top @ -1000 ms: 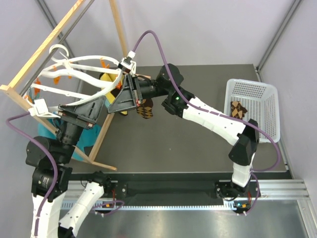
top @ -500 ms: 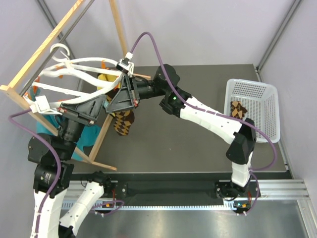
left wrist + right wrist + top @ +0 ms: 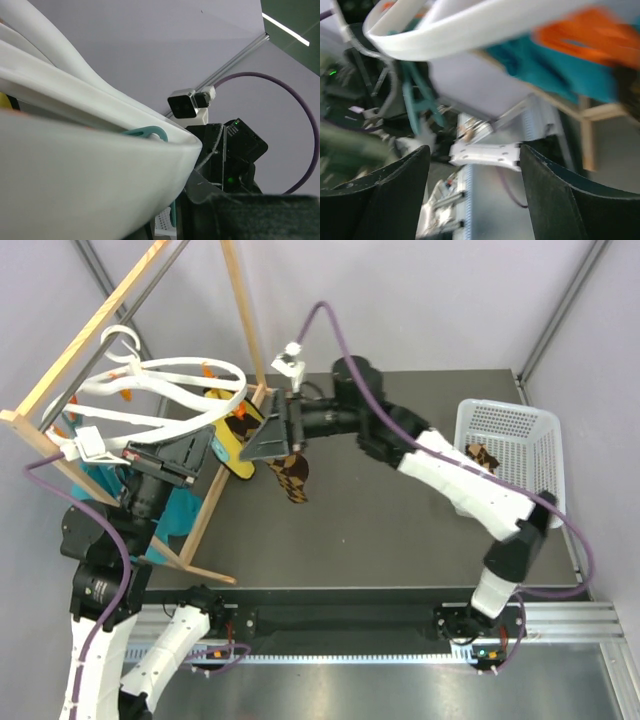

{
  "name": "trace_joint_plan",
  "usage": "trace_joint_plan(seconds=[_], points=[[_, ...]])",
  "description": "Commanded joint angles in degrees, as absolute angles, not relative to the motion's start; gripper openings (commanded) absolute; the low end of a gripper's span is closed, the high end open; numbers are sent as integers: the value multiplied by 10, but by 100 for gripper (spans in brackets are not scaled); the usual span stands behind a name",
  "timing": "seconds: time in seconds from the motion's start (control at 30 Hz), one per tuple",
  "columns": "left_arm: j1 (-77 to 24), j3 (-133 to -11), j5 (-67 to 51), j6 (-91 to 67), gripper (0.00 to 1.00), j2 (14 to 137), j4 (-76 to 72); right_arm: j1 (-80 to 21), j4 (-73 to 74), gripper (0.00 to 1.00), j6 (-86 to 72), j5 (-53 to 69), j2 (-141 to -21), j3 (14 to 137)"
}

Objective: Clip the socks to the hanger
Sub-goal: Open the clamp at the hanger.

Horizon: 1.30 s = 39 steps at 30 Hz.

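The white ring hanger (image 3: pixel 165 380) with orange clips hangs at the upper left on the wooden rack. It fills the left wrist view (image 3: pixel 75 175). My left gripper (image 3: pixel 192 452) is shut on its ring from below. My right gripper (image 3: pixel 264 440) is beside the ring's right edge, open and empty (image 3: pixel 475 190). The ring (image 3: pixel 470 25) and a blurred orange clip (image 3: pixel 585 35) show above it. One argyle sock (image 3: pixel 290 478) hangs just below the right gripper; what holds its top is hidden. The other sock (image 3: pixel 482 458) lies in the basket.
The wooden frame rack (image 3: pixel 222 485) stands along the left side. A yellow cloth (image 3: pixel 232 445) and a teal cloth (image 3: pixel 180 515) hang from the hanger. The white mesh basket (image 3: pixel 545 475) is at the table's right edge.
My right arm has drawn back to the right, away from the hanger. The sock has swung from under the ring to the right. The left gripper and hanger shifted slightly.
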State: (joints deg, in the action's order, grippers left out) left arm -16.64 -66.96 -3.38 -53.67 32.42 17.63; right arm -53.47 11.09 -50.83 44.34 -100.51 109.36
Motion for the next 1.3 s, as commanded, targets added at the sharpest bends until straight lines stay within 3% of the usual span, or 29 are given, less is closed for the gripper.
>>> trace_joint_plan(seconds=[0.0,0.13,0.17,0.2,0.3,0.4,0.47,0.63,0.8,0.97,1.13,1.23,1.27], points=[[-168,-678,-30,-556,0,326,198,-462,295,70,-344,253,-873,1041],[-168,-686,-33,-542,0,324,213,-381,398,62,-251,32,-752,969],[-168,-689,-35,-540,0,321,216,-362,410,58,-242,-4,-731,932],[-168,-691,-36,-534,0,318,220,-337,420,48,-238,-71,-713,910],[-168,-691,-32,-525,0,307,226,-212,406,35,-240,-119,-651,817],[-168,-697,-33,-515,0,307,234,-107,354,34,-234,-162,-631,735],[-168,-700,-42,-512,0,311,238,-48,303,34,-230,-176,-645,682],[-168,-695,-60,-516,0,318,236,34,260,50,-195,-186,-779,669],[-168,-699,-59,-506,0,319,241,47,221,58,-188,-197,-877,676],[-168,-706,-52,-496,0,319,246,47,224,59,-181,-207,-990,724],[-168,-706,-51,-496,0,323,247,47,233,51,-176,-242,-1060,764],[-168,-704,-54,-497,0,327,247,49,233,33,-167,-269,-1068,775],[-168,-703,-55,-499,0,327,247,50,235,23,-164,-279,-1067,780]])
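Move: The sock left in the basket lies about 22 cm ahead of my empty right hand, some 56 cm to its right and roughly 39 cm below. The basket's middle is 6 cm farther right than that sock and 2 cm farther out. The sock already clipped up hangs about 5 cm ahead of my right hand, 2 cm to its right and 11 cm lower. From my left hand the basket sock is about 20 cm ahead, 66 cm right and 42 cm down. I leave the hung sock and sweep my right hand fast to the right and forward, then plunge into the basket, some 56 cm across and nearly 40 cm down, turning the fingers clockwise and down. They narrow on the way, reopen, then start closing round the far part of the remaining sock. My left hand keeps its grip on the hanger rim, easing back over a centimetre. ##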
